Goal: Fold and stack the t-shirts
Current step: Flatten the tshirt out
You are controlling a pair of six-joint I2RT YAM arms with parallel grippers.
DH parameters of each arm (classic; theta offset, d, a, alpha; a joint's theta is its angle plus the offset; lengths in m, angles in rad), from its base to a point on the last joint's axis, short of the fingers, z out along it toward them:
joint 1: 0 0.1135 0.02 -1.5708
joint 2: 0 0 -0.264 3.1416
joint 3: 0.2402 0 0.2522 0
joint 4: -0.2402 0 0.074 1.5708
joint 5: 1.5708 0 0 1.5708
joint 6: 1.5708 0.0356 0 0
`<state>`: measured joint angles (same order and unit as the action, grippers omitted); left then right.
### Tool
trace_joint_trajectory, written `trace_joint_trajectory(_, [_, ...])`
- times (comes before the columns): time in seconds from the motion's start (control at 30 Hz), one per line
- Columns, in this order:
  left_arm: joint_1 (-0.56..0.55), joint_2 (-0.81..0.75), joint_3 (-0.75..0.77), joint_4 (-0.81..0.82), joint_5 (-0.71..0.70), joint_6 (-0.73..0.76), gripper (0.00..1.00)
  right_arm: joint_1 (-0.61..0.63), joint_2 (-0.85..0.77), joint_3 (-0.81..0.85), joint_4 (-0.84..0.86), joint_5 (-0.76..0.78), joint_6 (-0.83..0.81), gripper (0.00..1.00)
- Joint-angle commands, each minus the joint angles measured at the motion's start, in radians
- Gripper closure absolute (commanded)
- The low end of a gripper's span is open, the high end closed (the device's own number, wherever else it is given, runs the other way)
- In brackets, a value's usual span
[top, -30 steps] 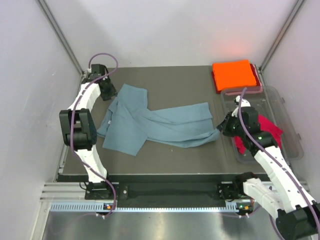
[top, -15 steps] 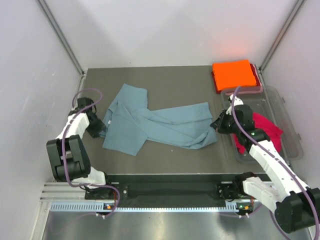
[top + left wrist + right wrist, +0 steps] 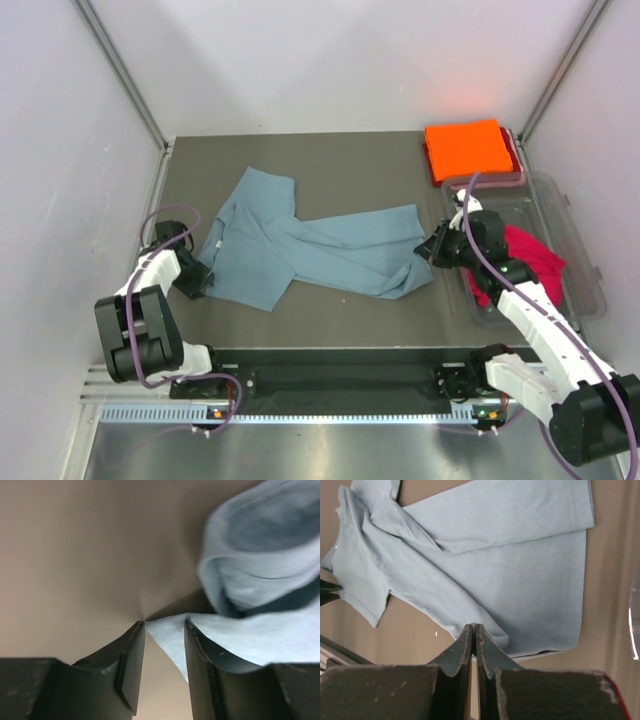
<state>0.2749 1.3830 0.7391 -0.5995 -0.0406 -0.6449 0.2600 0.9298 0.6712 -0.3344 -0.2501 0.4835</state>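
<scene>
The grey-blue t-shirt [image 3: 320, 255] lies spread and rumpled across the middle of the dark table. My left gripper [image 3: 197, 283] sits low at its near-left corner. In the left wrist view the left gripper [image 3: 163, 625] is open, with the corner of the grey-blue t-shirt [image 3: 260, 635] lying between its fingers. My right gripper [image 3: 424, 252] is at the shirt's right edge. In the right wrist view the right gripper [image 3: 474, 626] is shut on a small fold of the grey-blue t-shirt [image 3: 520, 580]. An orange t-shirt [image 3: 465, 148] lies folded at the back right. A red t-shirt [image 3: 530, 255] is bunched in the tub.
A clear plastic tub [image 3: 585, 270] stands along the table's right side, just behind my right arm. White walls enclose the table on the left, back and right. A metal rail runs along the near edge by the arm bases.
My left arm has swung from the back-left corner down to the shirt's near-left corner. The right gripper has shifted slightly left, drawing the shirt's right edge with it.
</scene>
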Motion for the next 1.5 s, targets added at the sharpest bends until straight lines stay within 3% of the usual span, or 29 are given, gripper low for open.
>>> trace_joint_trajectory(0.0, [0.003,-0.007,-0.033,0.05,-0.047,-0.047,0.58,0.007,-0.013,-0.013,0.066,-0.035,0.013,1.0])
trace_joint_trajectory(0.3, [0.003,0.025,-0.095,0.119,-0.055,-0.101,0.63,0.007,-0.006,-0.018,0.061,-0.035,0.001,1.0])
trace_joint_trajectory(0.37, [0.001,0.048,-0.09,0.133,-0.036,-0.102,0.69,0.007,-0.02,-0.027,0.045,-0.032,-0.006,1.0])
trace_joint_trajectory(0.5, [0.0,0.045,-0.044,0.09,-0.042,-0.07,0.99,0.008,-0.051,-0.015,-0.035,0.021,-0.031,0.97])
trace_joint_trajectory(0.77, [0.0,-0.137,0.245,-0.098,-0.18,-0.018,1.0,0.007,-0.098,-0.005,-0.244,0.089,-0.057,0.95])
trace_joint_trajectory(0.87, [0.0,-0.183,0.304,-0.117,-0.144,-0.03,1.0,0.008,-0.097,-0.012,-0.302,0.091,-0.036,0.9])
trace_joint_trajectory(1.0, [0.0,-0.236,0.327,-0.117,-0.125,-0.01,1.0,0.008,-0.082,0.024,-0.385,0.109,0.033,0.73])
trace_joint_trajectory(1.2, [0.0,-0.298,0.316,-0.077,-0.03,-0.001,1.0,0.033,-0.028,0.067,-0.462,0.169,0.353,0.56])
trace_joint_trajectory(1.47, [-0.008,-0.369,0.277,-0.013,0.097,-0.015,1.0,0.203,0.093,0.102,-0.598,0.31,0.828,0.59])
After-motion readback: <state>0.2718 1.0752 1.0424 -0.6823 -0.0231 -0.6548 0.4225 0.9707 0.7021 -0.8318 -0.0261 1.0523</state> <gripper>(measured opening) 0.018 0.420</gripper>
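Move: Just under the left hand's half-open fingertips, about 1 cm back and 2 cm down, lies the t-shirt's near left corner; its tag is some 12 cm forward and 4 cm right, the neighbouring near corner about 5 cm back and 16 cm right. The right hand already pinches the t-shirt's other end above the table; the bare spot for it is roughly 8 cm back, 4 cm right and 14 cm below, with the grey bin's middle 9 cm forward and 29 cm right. Dipping about a centimetre, the left fingers close on the cloth corner, then carry it up some 18 cm and a little forward, tilting about 30 degrees to point more forward. The right hand, holding still at first, draws its end back and down towards the near table edge, opens and lets go, tipping its fingers down and turning clockwise. ##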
